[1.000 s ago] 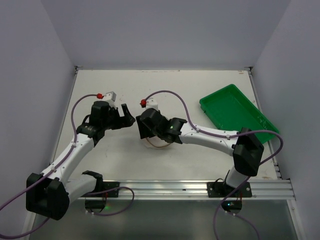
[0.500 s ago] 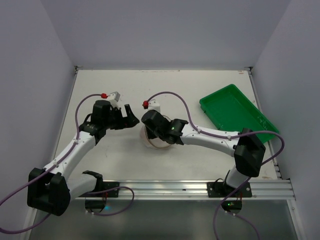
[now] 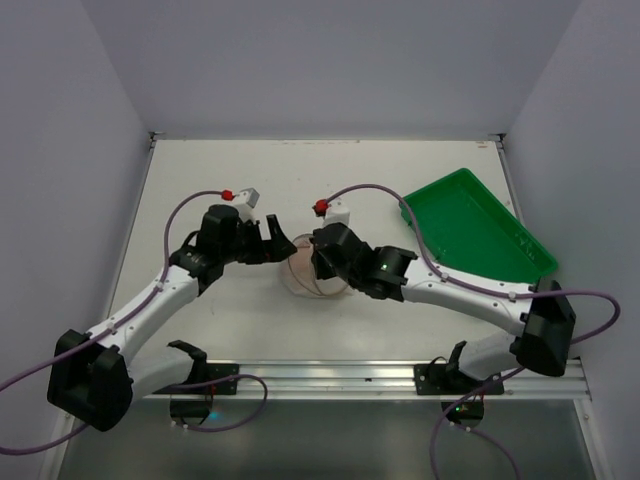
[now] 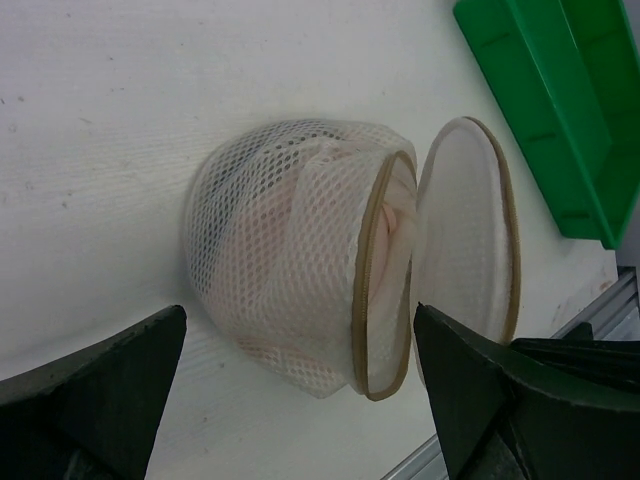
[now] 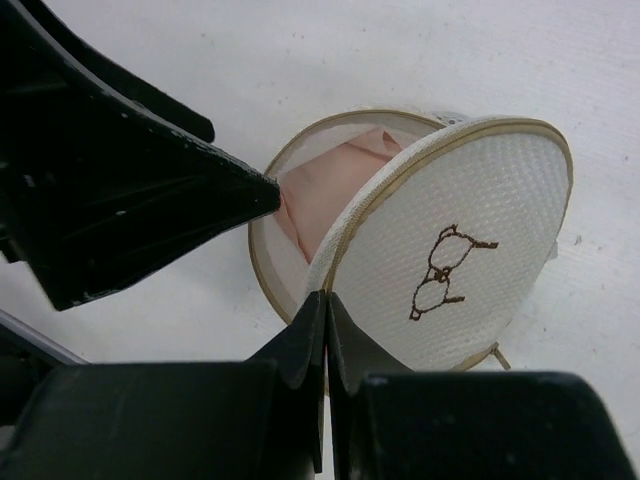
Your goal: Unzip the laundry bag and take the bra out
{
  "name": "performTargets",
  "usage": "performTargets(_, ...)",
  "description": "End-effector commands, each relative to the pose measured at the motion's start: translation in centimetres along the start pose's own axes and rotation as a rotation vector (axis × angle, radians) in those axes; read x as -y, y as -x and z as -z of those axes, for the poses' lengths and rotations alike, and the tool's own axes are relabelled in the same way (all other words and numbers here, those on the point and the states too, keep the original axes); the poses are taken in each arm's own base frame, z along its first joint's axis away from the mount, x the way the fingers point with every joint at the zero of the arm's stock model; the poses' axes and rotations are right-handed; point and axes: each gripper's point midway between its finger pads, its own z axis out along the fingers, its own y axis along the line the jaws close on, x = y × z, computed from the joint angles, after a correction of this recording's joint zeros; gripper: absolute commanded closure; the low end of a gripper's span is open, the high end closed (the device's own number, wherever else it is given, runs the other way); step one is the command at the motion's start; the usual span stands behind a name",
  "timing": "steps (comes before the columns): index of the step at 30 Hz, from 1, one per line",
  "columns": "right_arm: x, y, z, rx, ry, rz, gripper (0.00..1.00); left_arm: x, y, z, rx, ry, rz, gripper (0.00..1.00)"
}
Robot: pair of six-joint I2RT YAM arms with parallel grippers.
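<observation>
The laundry bag (image 3: pixel 298 283) lies at mid-table with its zip undone and its flat lid (image 5: pixel 470 215), printed with a small bra outline, lifted on edge. My right gripper (image 5: pixel 325 300) is shut on the tan rim of that lid and holds it up. Inside the mesh body (image 4: pixel 270 260) lies the pink-beige bra (image 5: pixel 325 195), seen through the gap. My left gripper (image 4: pixel 300 320) stands open just left of the bag, one finger on either side of the mesh body, touching nothing. One left finger (image 5: pixel 150 200) points at the opening.
A green plastic tray (image 3: pixel 480 225) sits at the right of the table, its corner also in the left wrist view (image 4: pixel 560 100). The metal rail (image 3: pixel 330 375) runs along the near edge. White walls stand on three sides.
My right gripper closed on the lid's rim and pulled it up and rightward, opening the bag. My left gripper moved right, up to the bag, still open.
</observation>
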Motion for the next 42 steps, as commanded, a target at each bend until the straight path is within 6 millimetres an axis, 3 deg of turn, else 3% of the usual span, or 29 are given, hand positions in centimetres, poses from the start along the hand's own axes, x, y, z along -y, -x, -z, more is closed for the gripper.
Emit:
performTargets(1,0.8,1.8,2.3,0.091,0.006,-0.081,1.00,2.5,1.9,-0.2,0.060,-0.037,-0.021,0.01)
performTargets(4,1.6,1.9,3.7,0.117,0.015,-0.117,1.00,2.6,1.9,-0.8,0.056,-0.014,-0.027,0.05)
performTargets(6,2.6,1.0,4.1,0.111,0.002,-0.126,1.00,2.0,1.7,-1.4,0.054,0.023,-0.028,0.10)
performTargets(9,4.3,-0.2,5.3,0.110,-0.022,-0.165,1.00,1.0,1.2,-2.3,0.043,0.073,-0.028,0.22)
performTargets(10,5.3,-1.6,5.3,0.087,-0.047,-0.176,1.00,0.8,0.9,-2.4,0.035,0.081,-0.023,0.29)
performTargets(11,5.8,-1.4,6.3,0.107,-0.040,-0.198,1.00,0.5,0.5,-2.8,0.023,0.092,-0.020,0.32)
performTargets(13,7.5,-3.5,6.7,0.083,-0.070,-0.209,1.00,0.4,0.0,-3.0,0.008,0.096,-0.015,0.43)
performTargets(15,8.6,-3.9,8.0,0.101,-0.069,-0.236,1.00,0.5,-0.3,-3.2,0.002,0.091,-0.017,0.51)
performTargets(16,9.5,-5.1,8.2,0.079,-0.087,-0.233,1.00,0.7,-0.4,-3.2,0.002,0.086,-0.016,0.60)
performTargets(18,9.7,-5.4,8.9,0.087,-0.054,-0.231,1.00,1.1,-0.3,-3.1,0.006,0.076,-0.022,0.67)
performTargets(19,9.4,-5.7,8.9,0.078,-0.028,-0.220,0.99,1.1,-0.3,-3.0,0.006,0.075,-0.021,0.71)
performTargets(21,8.6,-5.3,9.0,0.081,0.010,-0.212,0.83,1.4,-0.3,-2.8,0.014,0.067,-0.020,0.77)
performTargets(24,6.4,-3.2,9.0,0.106,0.078,-0.219,0.56,2.2,-0.1,-2.1,0.029,0.038,-0.008,0.97)
performTargets(25,5.2,-2.0,8.6,0.119,0.099,-0.217,0.39,2.4,-0.2,-2.0,0.033,0.031,0.000,0.99)
performTargets(27,3.8,-1.7,7.2,0.094,0.105,-0.192,0.24,2.9,-0.3,-1.5,0.042,0.007,0.016,1.00)
performTargets(28,2.6,0.0,7.2,0.117,0.128,-0.197,0.20,3.3,-0.2,-1.1,0.055,-0.008,0.019,1.00)
performTargets(31,0.7,1.1,5.1,0.087,0.105,-0.188,0.12,3.3,-1.0,-0.9,0.053,-0.023,0.048,1.00)
performTargets(34,-0.9,2.5,3.7,0.090,0.096,-0.197,0.11,3.3,-1.7,-0.6,0.054,-0.038,0.073,1.00)
performTargets(35,-1.0,1.7,2.3,0.065,0.072,-0.187,0.10,3.3,-1.7,-0.5,0.055,-0.044,0.077,1.00)
performTargets(37,-1.8,2.1,1.5,0.059,0.071,-0.185,0.10,3.1,-2.0,-0.4,0.055,-0.042,0.080,1.00)
performTargets(42,-1.8,0.0,-1.7,-0.016,-0.001,-0.172,0.14,2.9,-2.5,-0.4,0.051,-0.042,0.090,1.00)
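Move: The left gripper hangs open beside the laundry bag: the near-left zipper rim is about 2 cm to its right and 3 cm below, straight level with it fore and aft. The bra inside lies some 2 cm ahead, 6 cm right and 7 cm down. The right gripper already pinches the bag's lid, whose middle is about 6 cm ahead, 3 cm below; from this gripper the rim lies about 2 cm ahead, 4 cm left and 4 cm down. Pull the held lid with the right gripper about 12 cm to the right and 6 cm back, away from the bag, then open the fingers to let go and swing back left over the bag. Meanwhile ease the left gripper some 3 cm down and 2 cm right, shut it on the near-left zipper rim, then raise it slightly and draw it back about 3 cm, keeping the pinch. ##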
